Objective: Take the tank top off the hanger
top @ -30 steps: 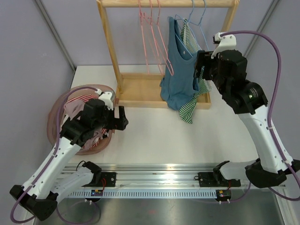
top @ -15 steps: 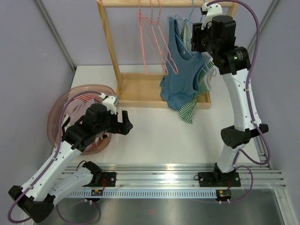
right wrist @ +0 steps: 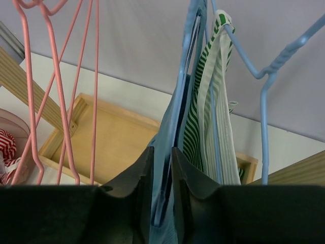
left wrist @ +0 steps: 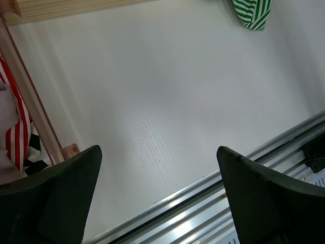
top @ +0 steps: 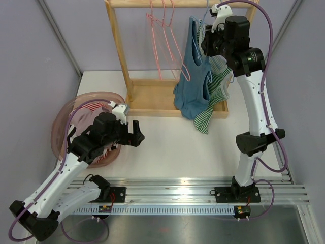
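Observation:
A blue tank top [top: 192, 76] hangs on a light blue hanger [right wrist: 195, 20] from the wooden rack's top bar [top: 177, 3]. My right gripper [top: 205, 44] is raised to the top's shoulder. In the right wrist view its jaws [right wrist: 162, 155] press from both sides on the blue strap [right wrist: 170, 127] and the hanger wire inside it. My left gripper [top: 137, 133] hovers open over the bare table, nothing between its fingers [left wrist: 61, 188].
A green-striped top [top: 208, 114] hangs on a second blue hanger [right wrist: 264, 91] just right of the blue one. Pink empty hangers [top: 165, 40] hang to the left. The rack's wooden base tray [top: 152, 96] lies below. A pink basket [top: 63, 119] of clothes sits at left.
My right arm moved from beside the tops to the hanger's shoulder and its jaws closed in on the blue strap. The left arm shifted slightly right.

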Motion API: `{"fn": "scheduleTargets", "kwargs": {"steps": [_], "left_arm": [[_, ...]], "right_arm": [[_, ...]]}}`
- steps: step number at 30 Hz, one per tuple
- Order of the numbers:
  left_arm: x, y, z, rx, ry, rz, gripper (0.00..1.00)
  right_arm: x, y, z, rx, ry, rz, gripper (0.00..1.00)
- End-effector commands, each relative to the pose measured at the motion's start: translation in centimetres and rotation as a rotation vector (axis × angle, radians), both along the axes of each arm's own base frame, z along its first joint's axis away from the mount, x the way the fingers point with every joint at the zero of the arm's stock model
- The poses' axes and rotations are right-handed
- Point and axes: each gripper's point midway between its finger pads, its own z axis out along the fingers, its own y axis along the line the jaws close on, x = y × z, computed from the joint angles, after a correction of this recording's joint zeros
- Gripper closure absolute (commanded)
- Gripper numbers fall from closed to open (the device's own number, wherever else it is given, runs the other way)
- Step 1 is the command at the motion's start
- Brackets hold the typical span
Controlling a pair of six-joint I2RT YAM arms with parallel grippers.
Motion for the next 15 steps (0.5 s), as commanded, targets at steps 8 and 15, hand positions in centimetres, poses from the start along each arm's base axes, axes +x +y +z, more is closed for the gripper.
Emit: {"fn": "scheduleTargets", "kwargs": {"steps": [8, 15], "left_arm": [[0.1, -0.7, 0.9, -0.025, -0.036, -0.036, 0.01], [0.2, -0.6, 0.9, -0.024, -0.038, -0.028, 0.01]], "right_arm": [[0.8, 1.0, 2.2, 0.084, -0.062, 0.027, 0.85], [0.6, 1.6, 3.6, 0.173, -0.086, 0.029, 1.00]]}}
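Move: The blue hanger's near bar stands about 1 cm ahead of the right fingertips and 1 cm to their left, at their height. The blue tank top hangs from it, its middle about 12 cm below the hand, 2 cm ahead and 2 cm left. The green-striped top is some 5 cm right, 4 cm ahead and 12 cm below; the empty pink hangers are about 9 cm left, 2 cm ahead. From the left hand the blue hanger lies some 28 cm ahead, 20 cm right and 25 cm higher. The right hand eases about 1.5 cm forward-left onto the blue hanger and shuts its fingers, pinching the near bar. ##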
